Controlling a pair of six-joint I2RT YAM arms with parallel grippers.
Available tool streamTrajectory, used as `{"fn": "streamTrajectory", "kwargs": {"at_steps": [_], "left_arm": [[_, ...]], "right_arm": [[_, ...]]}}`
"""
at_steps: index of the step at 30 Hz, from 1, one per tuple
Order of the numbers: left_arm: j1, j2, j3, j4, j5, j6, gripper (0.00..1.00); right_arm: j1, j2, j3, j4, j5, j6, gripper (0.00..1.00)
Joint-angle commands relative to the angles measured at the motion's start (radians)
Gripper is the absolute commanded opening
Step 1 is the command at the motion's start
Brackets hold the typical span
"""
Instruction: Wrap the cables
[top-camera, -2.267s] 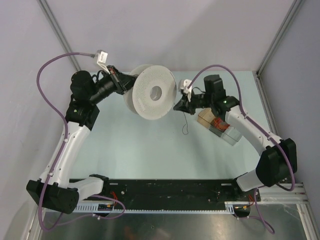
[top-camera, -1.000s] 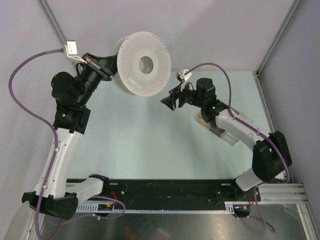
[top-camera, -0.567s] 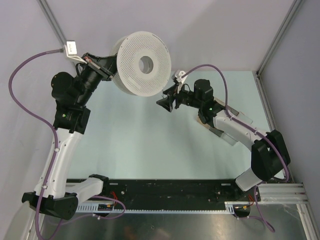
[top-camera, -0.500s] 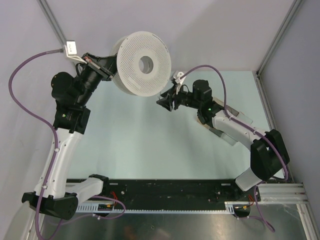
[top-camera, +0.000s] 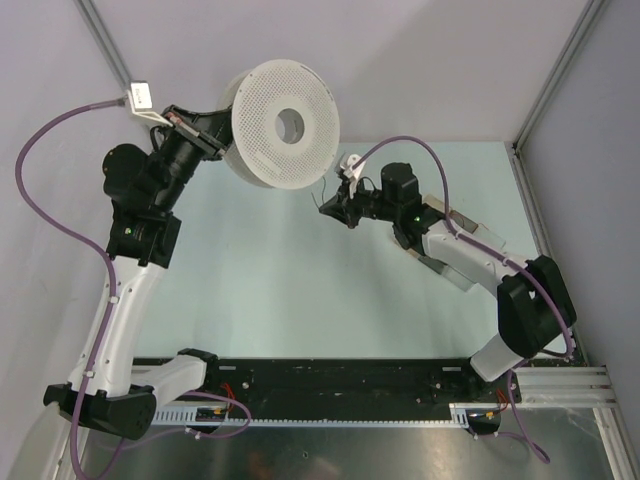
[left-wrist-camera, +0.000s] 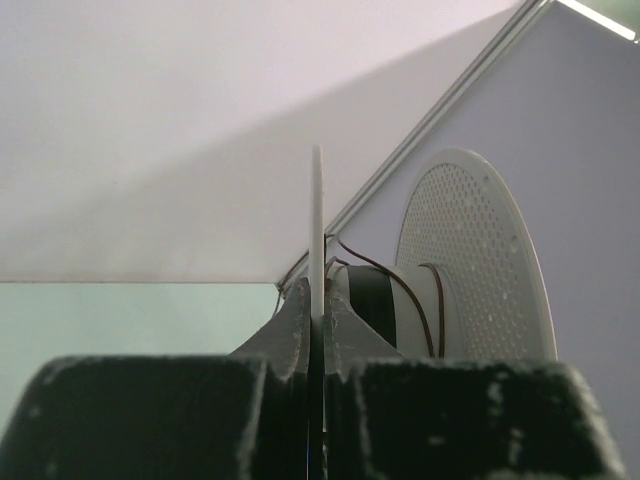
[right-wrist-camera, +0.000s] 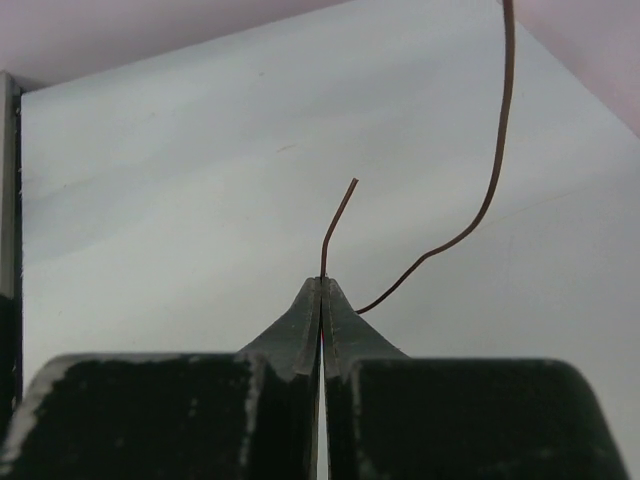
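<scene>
My left gripper (top-camera: 222, 125) is shut on the far flange of the white perforated spool (top-camera: 285, 122) and holds it raised at the back left. In the left wrist view the flange edge (left-wrist-camera: 317, 230) stands between my fingers, with a few turns of the thin dark brown cable (left-wrist-camera: 400, 290) on the hub. My right gripper (top-camera: 326, 207) is shut on the cable just right of and below the spool. In the right wrist view a short end of the cable (right-wrist-camera: 338, 215) sticks out past the tips (right-wrist-camera: 322, 283), and the long part (right-wrist-camera: 490, 170) curves up to the right.
A clear plastic box (top-camera: 450, 255) with a small orange-red wire coil lies under the right forearm. Purple arm cords (top-camera: 60, 160) loop at left and right. Grey walls close the back and sides. A black rail (top-camera: 330, 380) runs along the near edge.
The left arm raised the spool to the back left and holds it still. The right gripper moved left toward the spool, carrying the cable.
</scene>
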Motion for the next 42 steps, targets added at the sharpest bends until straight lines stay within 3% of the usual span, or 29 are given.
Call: {"fn": "streamTrajectory", "kwargs": {"at_steps": [1, 11, 22, 23, 29, 32, 37, 42], "left_arm": [[0.006, -0.005, 0.024, 0.042, -0.117, 0.022, 0.0], [0.01, 0.023, -0.024, 0.018, -0.121, 0.0, 0.0], [-0.008, -0.005, -0.014, 0.092, 0.055, -0.061, 0.0], [-0.01, -0.009, -0.012, 0.093, 0.062, -0.059, 0.0], [-0.027, -0.024, 0.0, 0.109, 0.098, -0.043, 0.0], [-0.036, -0.023, 0.0, 0.116, 0.118, -0.045, 0.0], [-0.047, -0.02, -0.007, 0.134, 0.145, -0.056, 0.0], [-0.054, -0.018, -0.008, 0.149, 0.163, -0.068, 0.0]], "right_arm": [[0.015, -0.088, -0.035, -0.073, -0.067, -0.104, 0.0], [0.073, -0.246, -0.126, -0.187, -0.086, -0.264, 0.0], [0.077, -0.189, -0.131, -0.073, 0.039, -0.359, 0.0], [0.075, -0.188, -0.131, -0.068, 0.04, -0.366, 0.04], [0.054, -0.196, -0.15, 0.012, 0.079, -0.403, 0.49], [0.042, -0.204, -0.175, 0.099, 0.086, -0.426, 0.62], [0.04, -0.186, -0.181, 0.132, 0.037, -0.451, 0.71], [0.065, -0.16, -0.181, 0.111, 0.002, -0.458, 0.65]]}}
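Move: The right fingers are shut on the cable end. The spool, held by its flange in the left fingers, hangs about 30 cm above that hand, some 9 cm to its left and 3 cm farther out; the box on the table is about 28 cm to its right, 2 cm nearer and 22 cm below. From the left hand, the spool's middle lies 6 cm ahead, 7 cm right and 3 cm above; the cable end is 16 cm right, 3 cm ahead and 27 cm below. Back by about 8 cm goes the right hand, drawing the pinched cable end along, then some 5 cm forward again while its fingers open wide around the end and the wrist rolls about 25 degrees. The left hand, still gripping the spool's flange, dips forward and down about 5 cm, then swings back and right, rising partway and turning clockwise. ##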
